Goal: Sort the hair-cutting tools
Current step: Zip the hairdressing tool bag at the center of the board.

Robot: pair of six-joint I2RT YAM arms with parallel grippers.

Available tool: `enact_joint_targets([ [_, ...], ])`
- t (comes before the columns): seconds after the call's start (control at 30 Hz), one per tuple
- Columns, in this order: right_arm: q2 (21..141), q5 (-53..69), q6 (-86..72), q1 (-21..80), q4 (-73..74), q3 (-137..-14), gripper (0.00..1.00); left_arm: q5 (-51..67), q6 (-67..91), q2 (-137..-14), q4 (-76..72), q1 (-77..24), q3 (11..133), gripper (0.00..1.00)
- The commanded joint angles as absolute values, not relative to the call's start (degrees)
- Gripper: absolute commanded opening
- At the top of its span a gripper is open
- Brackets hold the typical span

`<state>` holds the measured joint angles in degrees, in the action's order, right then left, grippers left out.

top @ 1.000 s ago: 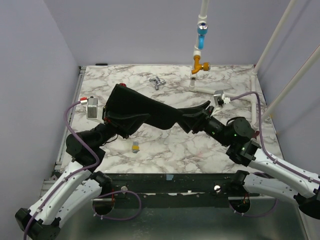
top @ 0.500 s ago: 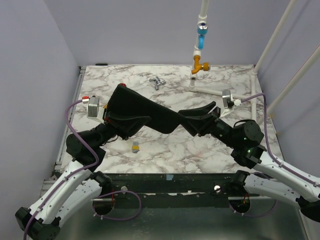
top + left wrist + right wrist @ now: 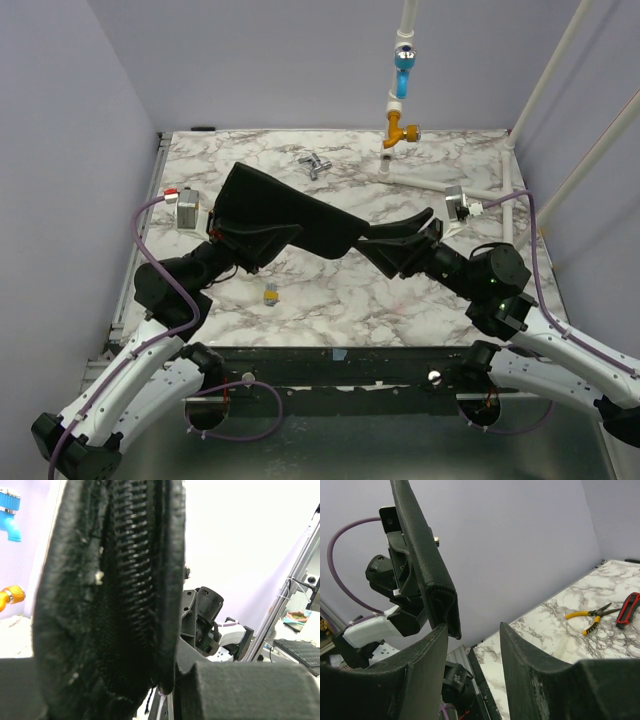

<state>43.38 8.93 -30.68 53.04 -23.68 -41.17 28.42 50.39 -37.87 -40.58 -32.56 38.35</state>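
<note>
A black zip pouch (image 3: pixel 285 215) hangs above the table's middle. My left gripper (image 3: pixel 248 248) is shut on its left edge, and the zip seam (image 3: pixel 130 595) fills the left wrist view between the pads (image 3: pixel 240 690). My right gripper (image 3: pixel 388 243) stands open at the pouch's right end. Nothing lies between its fingers (image 3: pixel 530 675), and the pouch's corner (image 3: pixel 445 605) sits just past the left one. A small silver metal tap fitting lies at the back; it is not one of the hair-cutting tools.
Yellow-handled pliers (image 3: pixel 590 615) and a red-handled tool (image 3: pixel 627 609) lie on the marble table (image 3: pixel 545 630) near the left wall. A small yellow piece (image 3: pixel 270 295) sits near the front. An orange and blue pipe fitting (image 3: pixel 402 110) hangs at the back, with white pipes (image 3: pixel 500 190) at right.
The right arm has swung to the right and its gripper has drawn back a little along the pouch's right end. The pouch's left edge has stayed at the same height. The left arm has barely moved.
</note>
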Motion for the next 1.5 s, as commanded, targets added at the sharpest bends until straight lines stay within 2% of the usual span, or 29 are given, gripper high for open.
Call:
enact_joint_targets([
  [0.0, 43.2, 11.1, -31.6, 53.2, -23.2, -40.5, 0.5, 26.5, 50.0, -37.9, -43.1, -32.1, 41.0, 0.0],
  [0.53, 48.8, 11.6, -34.0, 53.2, -27.1, -42.4, 0.5, 30.7, 53.3, -40.8, -47.5, -32.1, 40.6, 0.0],
  [0.8, 52.5, 17.2, -34.0, 53.2, -21.8, -43.0, 0.48, 28.2, 52.3, -39.8, -48.3, -32.2, 40.1, 0.0],
  [1.03, 47.5, 12.2, -29.8, 53.2, -15.3, -40.6, 0.48, 24.5, 46.2, -37.7, -39.9, -32.2, 42.1, 0.0],
  [1.23, 48.9, 10.9, -27.2, 53.3, -14.0, -43.5, 0.47, 21.7, 42.0, -38.9, -32.1, -32.4, 46.0, 0.0],
  [1.47, 52.7, 3.6, -21.3, 56.9, -12.6, -49.0, 0.46, 15.3, 37.6, -40.5, -23.3, -34.7, 49.8, 0.0],
])
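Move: The zip pull of the tool bag hangs at the bag's near right corner, roughly 4 cm left of the right hand, 3 cm back and about 1 cm above it. The bag's middle is some 11 cm left, 4 cm ahead and 5 cm above; the left gripper's tips, holding the bag, are about 12 cm left, 2 cm ahead and 4 cm higher. From the left hand the pull lies about 7 cm right, 4 cm back and 3 cm lower. The bag, still gripped in mid-air by the left hand, wavers slightly, then is carried about 3 cm forward and a little up, turning some 10 degrees counter-clockwise. Beside its right end the right hand dips about 5 cm and shifts 3 cm left, its fingers tipping downward and staying half open, to come in under the corner with the zip pull; it rises slightly at the last. ##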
